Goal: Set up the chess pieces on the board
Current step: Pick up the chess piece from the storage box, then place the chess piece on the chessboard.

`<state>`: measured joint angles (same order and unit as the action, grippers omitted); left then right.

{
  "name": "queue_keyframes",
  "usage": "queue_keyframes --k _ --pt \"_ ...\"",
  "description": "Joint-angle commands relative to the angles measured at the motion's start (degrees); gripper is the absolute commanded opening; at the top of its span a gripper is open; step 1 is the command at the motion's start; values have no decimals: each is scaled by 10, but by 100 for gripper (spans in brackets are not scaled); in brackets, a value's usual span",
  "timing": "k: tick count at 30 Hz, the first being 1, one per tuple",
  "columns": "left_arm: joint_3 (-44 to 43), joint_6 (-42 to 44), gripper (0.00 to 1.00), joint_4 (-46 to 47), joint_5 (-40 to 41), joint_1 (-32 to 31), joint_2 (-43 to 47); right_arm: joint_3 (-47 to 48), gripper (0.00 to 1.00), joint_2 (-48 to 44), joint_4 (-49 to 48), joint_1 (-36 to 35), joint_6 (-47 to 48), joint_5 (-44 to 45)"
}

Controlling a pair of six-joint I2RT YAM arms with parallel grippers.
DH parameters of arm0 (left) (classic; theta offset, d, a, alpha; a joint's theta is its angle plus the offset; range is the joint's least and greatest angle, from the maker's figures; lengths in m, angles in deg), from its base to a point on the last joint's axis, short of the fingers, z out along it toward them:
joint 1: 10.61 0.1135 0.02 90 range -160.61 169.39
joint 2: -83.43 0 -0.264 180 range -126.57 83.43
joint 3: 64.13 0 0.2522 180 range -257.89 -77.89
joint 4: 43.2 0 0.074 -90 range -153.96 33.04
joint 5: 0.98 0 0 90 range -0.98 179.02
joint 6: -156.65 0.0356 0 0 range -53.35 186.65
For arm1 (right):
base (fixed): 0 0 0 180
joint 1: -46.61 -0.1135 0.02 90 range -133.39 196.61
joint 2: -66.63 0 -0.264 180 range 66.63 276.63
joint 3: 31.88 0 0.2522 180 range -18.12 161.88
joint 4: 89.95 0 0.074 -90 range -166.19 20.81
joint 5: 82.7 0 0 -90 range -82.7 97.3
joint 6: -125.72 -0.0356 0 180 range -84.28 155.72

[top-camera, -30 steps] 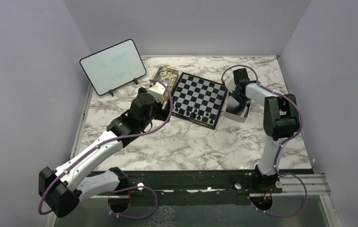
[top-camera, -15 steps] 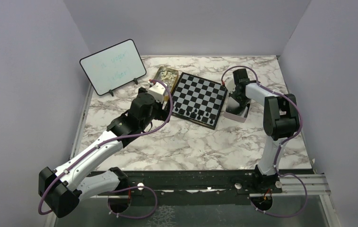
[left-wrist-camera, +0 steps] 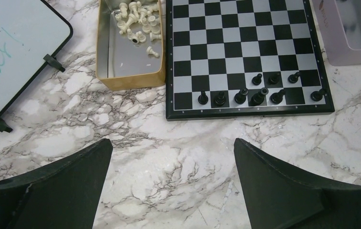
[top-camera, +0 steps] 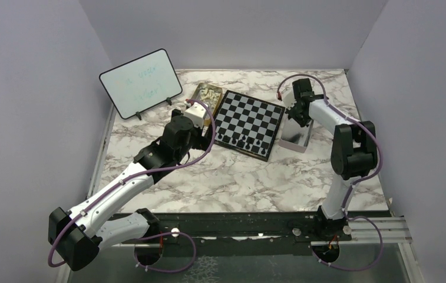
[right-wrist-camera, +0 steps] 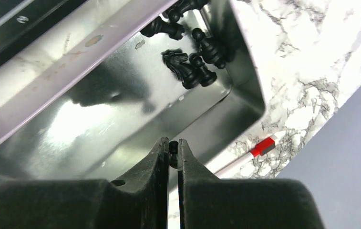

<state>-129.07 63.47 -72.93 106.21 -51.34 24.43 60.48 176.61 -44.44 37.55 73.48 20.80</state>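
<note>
The board lies at the table's back, turned a little; in the left wrist view, several black chess pieces stand along the near rows of the board. Cream chess pieces lie in a gold tin to its left. My right gripper hangs over a pale metal tin right of the board, shut on a small black chess piece. More black pieces lie in that tin's corner. My left gripper stands wide open over bare marble, in front of the board.
A white dry-erase board leans at the back left. A marker with a red cap lies on the marble beyond the pale tin. Purple walls close in the table on three sides.
My right gripper has closed on a black piece and lifted up a little, still over the pale tin. The left arm has not moved.
</note>
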Motion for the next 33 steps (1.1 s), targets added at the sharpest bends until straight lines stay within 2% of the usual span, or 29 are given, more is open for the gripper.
queue_keyframes --k 1,6,10,13,18,22,24,28,33 --pt "5 -4 99 7 22 1 0 32 11 -65 48 -5 -58 -40" --pt "3 -18 99 8 -26 1 -16 54 12 -106 67 -6 -133 -100" --pt "-11 -54 94 9 -94 0 -25 46 12 -151 42 -7 -243 -182" --pt "-25 -101 90 18 -150 0 -26 7 12 -196 -17 -7 -345 -283" --pt "-37 -217 77 77 -226 1 -32 -104 12 -271 -196 -17 -580 -421" --pt "-38 -314 66 141 -271 2 -40 -169 12 -323 -308 -48 -715 -424" --pt "-35 -355 64 176 -280 1 -45 -189 11 -342 -346 -62 -770 -419" --pt "-31 -423 62 233 -277 1 -51 -209 11 -367 -395 -79 -830 -433" --pt "-35 -490 53 286 -275 2 -69 -242 11 -402 -451 -94 -884 -432"
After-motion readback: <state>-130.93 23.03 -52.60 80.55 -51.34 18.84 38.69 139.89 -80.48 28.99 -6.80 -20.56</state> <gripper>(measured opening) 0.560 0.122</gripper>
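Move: In my right fingers I already hold a black chess piece, just lifted off the storage box floor; my left gripper, its next stop, is some 45 cm left, 14 back and 17 higher. The remaining black pieces lie about 5 cm ahead, 4 left; the chess board's middle is 26 cm left, 1 ahead. From my empty left hand the held piece is about 45 cm right, 14 ahead, 17 down, with the placed black pieces between, 17 right and 7 ahead. Keeping the pinch on the piece, I raise my right hand up out of the storage box, then swing it left over the board, about 22 cm each way and some 8 back, rolling it about 90 degrees until the fingers point left. My left hand goes about 12 cm right to meet it, dipping slightly before rising, rolls its fingers rightward and narrows them to roughly half open. ##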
